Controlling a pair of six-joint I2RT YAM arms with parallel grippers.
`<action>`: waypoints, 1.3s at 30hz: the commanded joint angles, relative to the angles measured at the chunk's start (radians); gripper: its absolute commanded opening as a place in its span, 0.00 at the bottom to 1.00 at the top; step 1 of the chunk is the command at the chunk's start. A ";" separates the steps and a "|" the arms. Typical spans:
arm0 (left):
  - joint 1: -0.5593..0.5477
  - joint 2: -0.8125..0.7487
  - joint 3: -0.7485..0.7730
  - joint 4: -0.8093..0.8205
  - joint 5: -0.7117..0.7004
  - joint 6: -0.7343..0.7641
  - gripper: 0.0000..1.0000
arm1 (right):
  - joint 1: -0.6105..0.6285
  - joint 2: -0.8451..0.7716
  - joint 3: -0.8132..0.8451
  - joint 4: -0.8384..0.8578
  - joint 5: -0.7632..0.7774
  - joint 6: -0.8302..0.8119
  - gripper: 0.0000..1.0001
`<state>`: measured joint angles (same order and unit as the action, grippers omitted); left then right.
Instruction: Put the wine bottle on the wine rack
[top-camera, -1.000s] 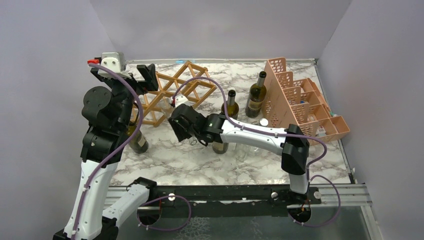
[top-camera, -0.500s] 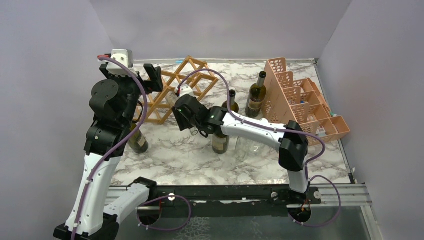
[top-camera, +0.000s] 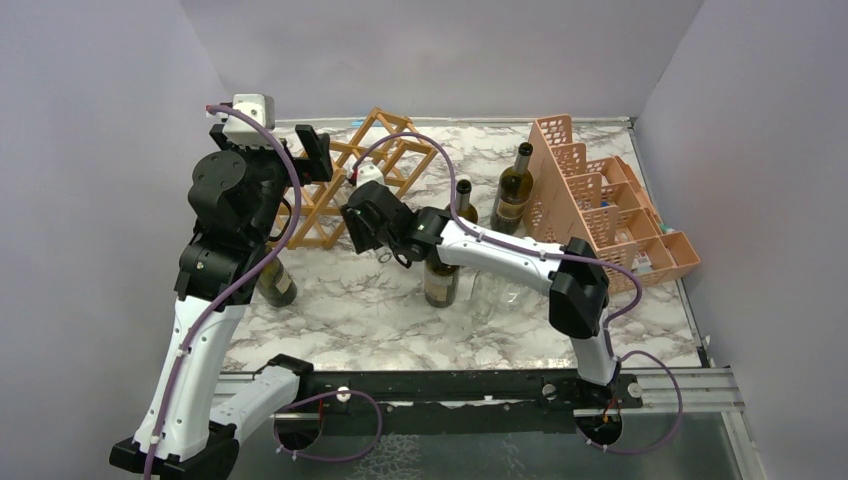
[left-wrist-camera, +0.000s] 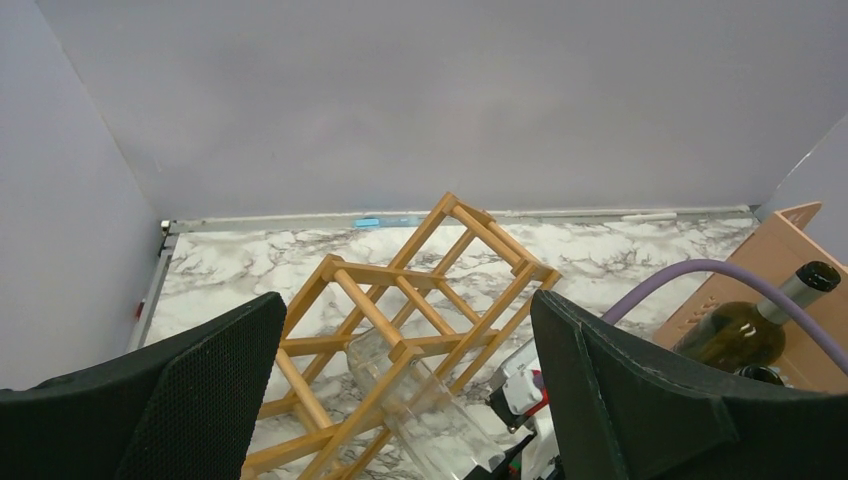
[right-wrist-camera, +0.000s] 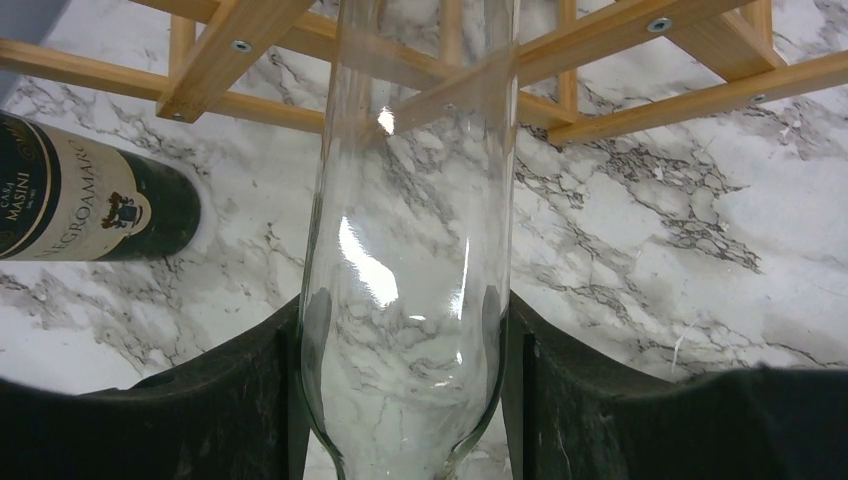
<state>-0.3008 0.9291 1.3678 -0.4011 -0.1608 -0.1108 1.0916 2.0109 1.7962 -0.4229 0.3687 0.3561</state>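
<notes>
The wine bottle (right-wrist-camera: 408, 250) is clear glass, and my right gripper (right-wrist-camera: 405, 335) is shut on its upper body. Its far end pokes tilted into a cell of the wooden wine rack (right-wrist-camera: 232, 38). In the left wrist view the wine bottle (left-wrist-camera: 425, 405) lies slanted through the wine rack (left-wrist-camera: 400, 285), under a stick joint. My left gripper (left-wrist-camera: 405, 305) hangs open above the rack, holding nothing. From above, the left gripper (top-camera: 312, 152) sits over the wine rack (top-camera: 335, 190) at its back left, and the right gripper (top-camera: 358, 205) is at its front right.
A dark labelled bottle (top-camera: 277, 282) stands by the left arm, in front of the rack's left end. Two more dark bottles (top-camera: 513, 190) (top-camera: 445, 270) stand in the middle. A pink plastic crate (top-camera: 600, 200) fills the back right. Grey walls close the back and sides.
The right arm has carried the clear bottle back, up to the rack. The left arm has shifted slightly right, still over the rack.
</notes>
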 joint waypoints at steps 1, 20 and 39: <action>0.000 -0.004 0.040 -0.010 0.023 -0.004 0.99 | -0.009 0.017 0.049 0.130 -0.044 -0.039 0.01; 0.000 -0.001 0.040 -0.022 0.032 0.000 0.99 | -0.048 0.110 0.102 0.226 0.029 -0.094 0.01; 0.001 0.005 0.038 -0.023 0.043 0.003 0.99 | -0.056 0.243 0.216 0.245 0.010 -0.222 0.25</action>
<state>-0.3008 0.9337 1.3678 -0.4160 -0.1432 -0.1108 1.0378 2.2044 1.9514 -0.2398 0.3557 0.1730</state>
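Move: The right hand grips the clear bottle by its neck end, the base already reaching into the rack; the rack opening lies about 10 cm ahead, 6 cm left and slightly below. A labelled dark bottle stands some 17 cm left and 6 cm back of the hand, another dark bottle roughly 19 cm right and 7 cm back. From the left hand the opening is about 12 cm straight ahead and 28 cm below. Right hand keeps its grip, pushing the clear bottle forward about 6 cm and left, tipping up 10 degrees. ##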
